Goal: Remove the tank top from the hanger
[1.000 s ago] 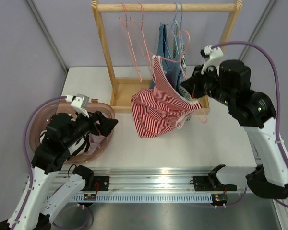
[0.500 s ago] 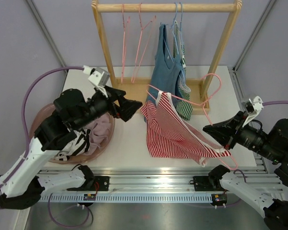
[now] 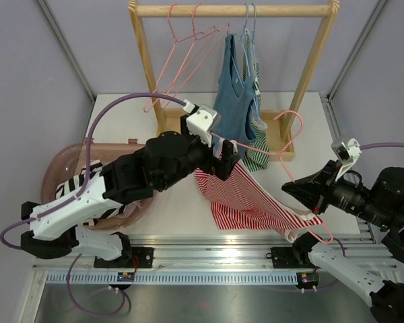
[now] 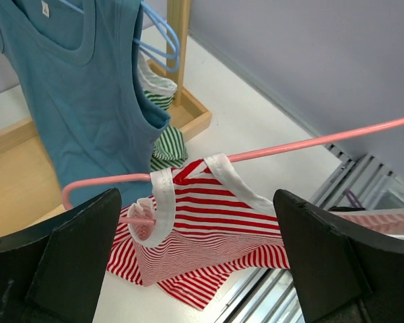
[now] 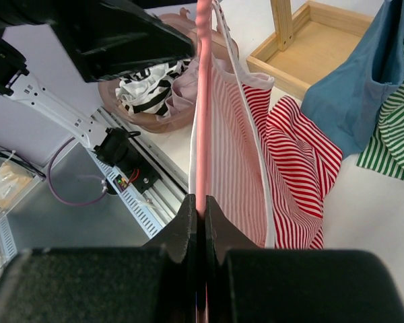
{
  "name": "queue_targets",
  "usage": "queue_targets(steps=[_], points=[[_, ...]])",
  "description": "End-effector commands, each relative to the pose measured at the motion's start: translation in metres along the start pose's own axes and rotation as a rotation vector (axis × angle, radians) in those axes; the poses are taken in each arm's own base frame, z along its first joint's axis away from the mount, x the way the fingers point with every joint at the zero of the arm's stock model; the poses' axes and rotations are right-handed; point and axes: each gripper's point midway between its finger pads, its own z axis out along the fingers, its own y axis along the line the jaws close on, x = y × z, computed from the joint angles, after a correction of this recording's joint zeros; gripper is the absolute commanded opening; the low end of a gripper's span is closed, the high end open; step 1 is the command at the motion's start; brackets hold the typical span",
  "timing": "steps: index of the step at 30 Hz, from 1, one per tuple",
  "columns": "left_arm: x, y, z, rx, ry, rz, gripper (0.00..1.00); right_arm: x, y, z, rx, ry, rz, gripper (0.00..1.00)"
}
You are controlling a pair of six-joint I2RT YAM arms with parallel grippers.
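A red-and-white striped tank top hangs from a pink hanger, off the rack and low over the table's front right. My right gripper is shut on the hanger's bar, with the striped cloth draped to its left. My left gripper stands wide open at the top's left shoulder. In the left wrist view a white-edged strap is looped over the hanger's end, between and beyond my spread fingers. Nothing is held in that gripper.
The wooden rack at the back carries a blue tank top, a green striped top and empty pink hangers. A pink basket of clothes sits at the left. A metal rail runs along the front edge.
My left arm swung from the basket rightward to the tank top's shoulder, still open. My right gripper pulled the hanger and top off the rack toward the front right.
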Motion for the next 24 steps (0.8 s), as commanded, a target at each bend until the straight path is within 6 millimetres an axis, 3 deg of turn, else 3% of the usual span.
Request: queue_targets(steps=[1, 4, 7, 8, 11, 14, 19, 23, 24], points=[[-0.012, 0.005, 0.007, -0.06, -0.052, -0.021, 0.99, -0.021, 0.017, -0.003, -0.081, -0.103, -0.023, 0.0], [-0.005, 0.003, 0.016, -0.062, -0.037, -0.011, 0.98, -0.019, 0.023, 0.001, -0.128, -0.094, -0.026, 0.0], [-0.002, 0.008, 0.018, -0.094, -0.027, 0.003, 0.86, -0.02, 0.02, 0.004, -0.117, -0.095, -0.027, 0.0], [0.0, 0.009, 0.018, -0.101, -0.024, 0.006, 0.73, -0.021, 0.015, 0.005, -0.092, -0.101, -0.028, 0.0], [0.002, 0.016, 0.016, -0.132, -0.024, 0.008, 0.49, -0.019, 0.007, 0.007, -0.051, -0.105, -0.026, 0.0], [0.005, 0.02, 0.013, -0.143, -0.021, 0.007, 0.46, -0.015, -0.002, 0.014, -0.017, -0.086, -0.017, 0.0], [0.012, 0.036, 0.008, -0.215, -0.008, 0.016, 0.02, -0.007, -0.008, 0.02, 0.003, -0.06, -0.014, 0.0], [0.019, 0.054, 0.001, -0.282, 0.0, 0.007, 0.0, 0.003, -0.012, 0.021, 0.009, -0.029, -0.031, 0.0], [0.016, 0.068, -0.003, -0.331, -0.011, -0.006, 0.0, 0.005, -0.011, 0.019, 0.003, -0.027, -0.038, 0.0]])
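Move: The red-striped tank top's strap ends, bunched on the pink hanger's near end, sit just beyond the open left fingers: about 2 cm ahead, 1 cm right and 2 cm below. The hanger's end loop is 5 cm ahead, 2 cm left, 3 cm lower. The blue tank top hangs some 18 cm ahead and 5 cm right, slightly lower. For the right hand, already gripping the hanger, the straps lie roughly 14 cm ahead and 18 cm left, near level. The left hand sinks about 4 cm, easing forward, and pinches the straps while the right lowers its hanger. ##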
